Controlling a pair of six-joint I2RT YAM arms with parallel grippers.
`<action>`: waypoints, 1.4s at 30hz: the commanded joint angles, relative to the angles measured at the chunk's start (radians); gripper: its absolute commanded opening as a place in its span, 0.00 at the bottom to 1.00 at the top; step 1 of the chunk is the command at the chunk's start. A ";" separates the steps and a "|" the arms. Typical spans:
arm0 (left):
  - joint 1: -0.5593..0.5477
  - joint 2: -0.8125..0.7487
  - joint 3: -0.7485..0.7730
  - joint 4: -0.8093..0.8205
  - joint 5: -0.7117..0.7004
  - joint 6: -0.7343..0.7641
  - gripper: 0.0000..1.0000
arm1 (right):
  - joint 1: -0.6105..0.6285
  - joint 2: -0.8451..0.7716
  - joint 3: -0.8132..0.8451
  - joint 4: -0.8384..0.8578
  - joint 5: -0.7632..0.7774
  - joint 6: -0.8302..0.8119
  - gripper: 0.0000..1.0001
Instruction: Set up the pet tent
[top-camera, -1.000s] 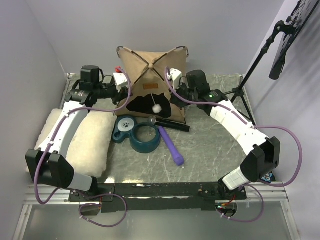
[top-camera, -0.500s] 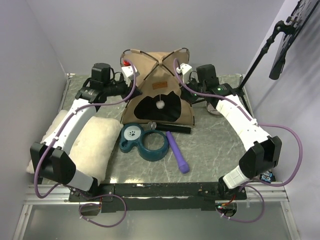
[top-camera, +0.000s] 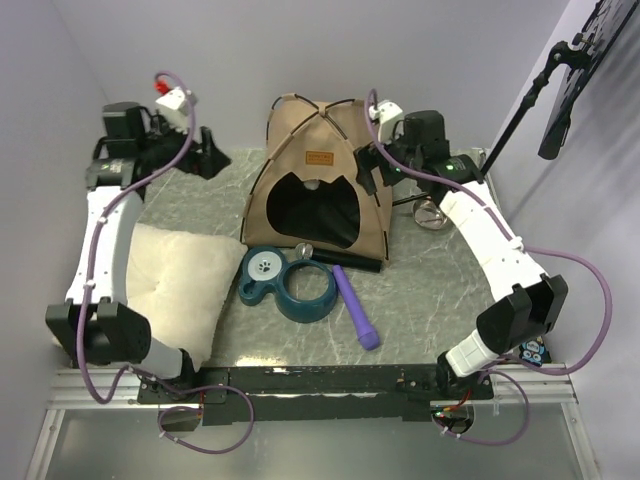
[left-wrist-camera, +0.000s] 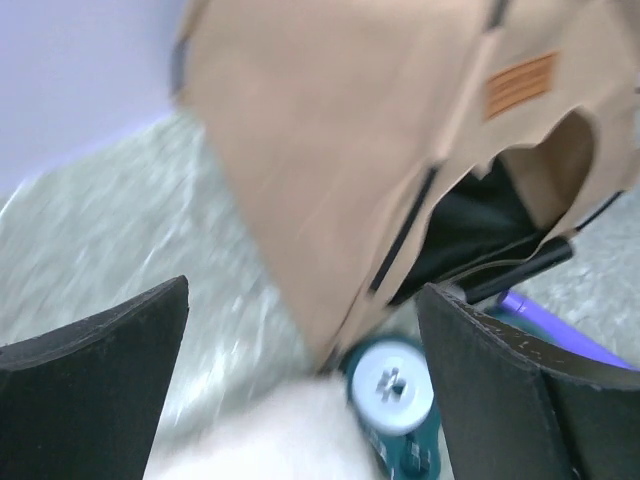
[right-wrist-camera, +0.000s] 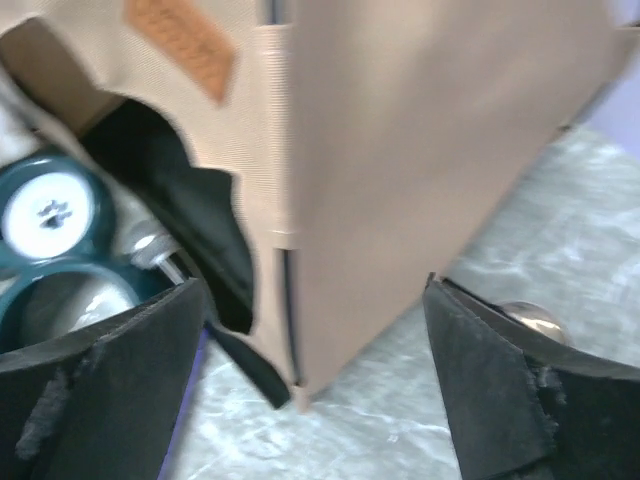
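Note:
The pet tent (top-camera: 318, 195) stands upright at the back middle of the table, a tan dome with dark crossing poles, a brown label (top-camera: 319, 158) and a dark arched doorway facing me. My left gripper (top-camera: 205, 157) hangs open to the tent's left, well apart from it. In the left wrist view the tent (left-wrist-camera: 330, 150) lies ahead of the gripper (left-wrist-camera: 300, 400), with nothing between the fingers (left-wrist-camera: 95, 370). My right gripper (top-camera: 368, 170) is open close beside the tent's right side. The right wrist view shows the tent's corner (right-wrist-camera: 420, 150) just beyond the wide-apart fingers (right-wrist-camera: 510, 390), untouched.
A teal double pet bowl (top-camera: 285, 280) and a purple stick (top-camera: 355, 305) lie in front of the tent, with a black rod (top-camera: 350, 259) along its base. A cream pillow (top-camera: 180, 285) covers the left side. A tripod (top-camera: 505, 140) and a glass object (top-camera: 428, 212) stand at the right.
Both grippers opened and let go of the tent, which now rests on its base as a dome. The left arm swung away to the back left; the right stayed close.

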 joint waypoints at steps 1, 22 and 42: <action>0.164 -0.089 0.023 -0.245 -0.068 0.042 1.00 | -0.017 -0.104 0.032 0.010 0.003 0.007 0.97; 0.639 -0.037 -0.533 -0.362 -0.418 0.416 1.00 | 0.526 0.075 -0.119 0.128 -0.274 -0.071 0.94; 0.582 -0.048 -0.202 -0.651 -0.089 0.488 0.01 | 0.439 -0.154 -0.293 0.206 -0.377 -0.005 0.94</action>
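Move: The pillow's middle lies about 22 cm back and 15 cm left of the left hand, some 31 cm down; the teal feeder is about 21 cm back and 14 cm right, the tent level ahead and 21 cm right. From the right hand the feeder lies about 20 cm back, 19 cm left and 28 cm down, the black microphone 16 cm back and 7 cm left, the purple microphone 25 cm back and 4 cm left. Down, left and back swings the open left hand from beside the tent to the pillow, sinking some 30 cm and tipping its fingers steeply downward; there the fingers shut on the fur and lift about 4 cm. The right hand, still open, swings some 20 cm left and 18 cm back, turning counter-clockwise, to above the feeder, dips about 10 cm, then rises a little. ##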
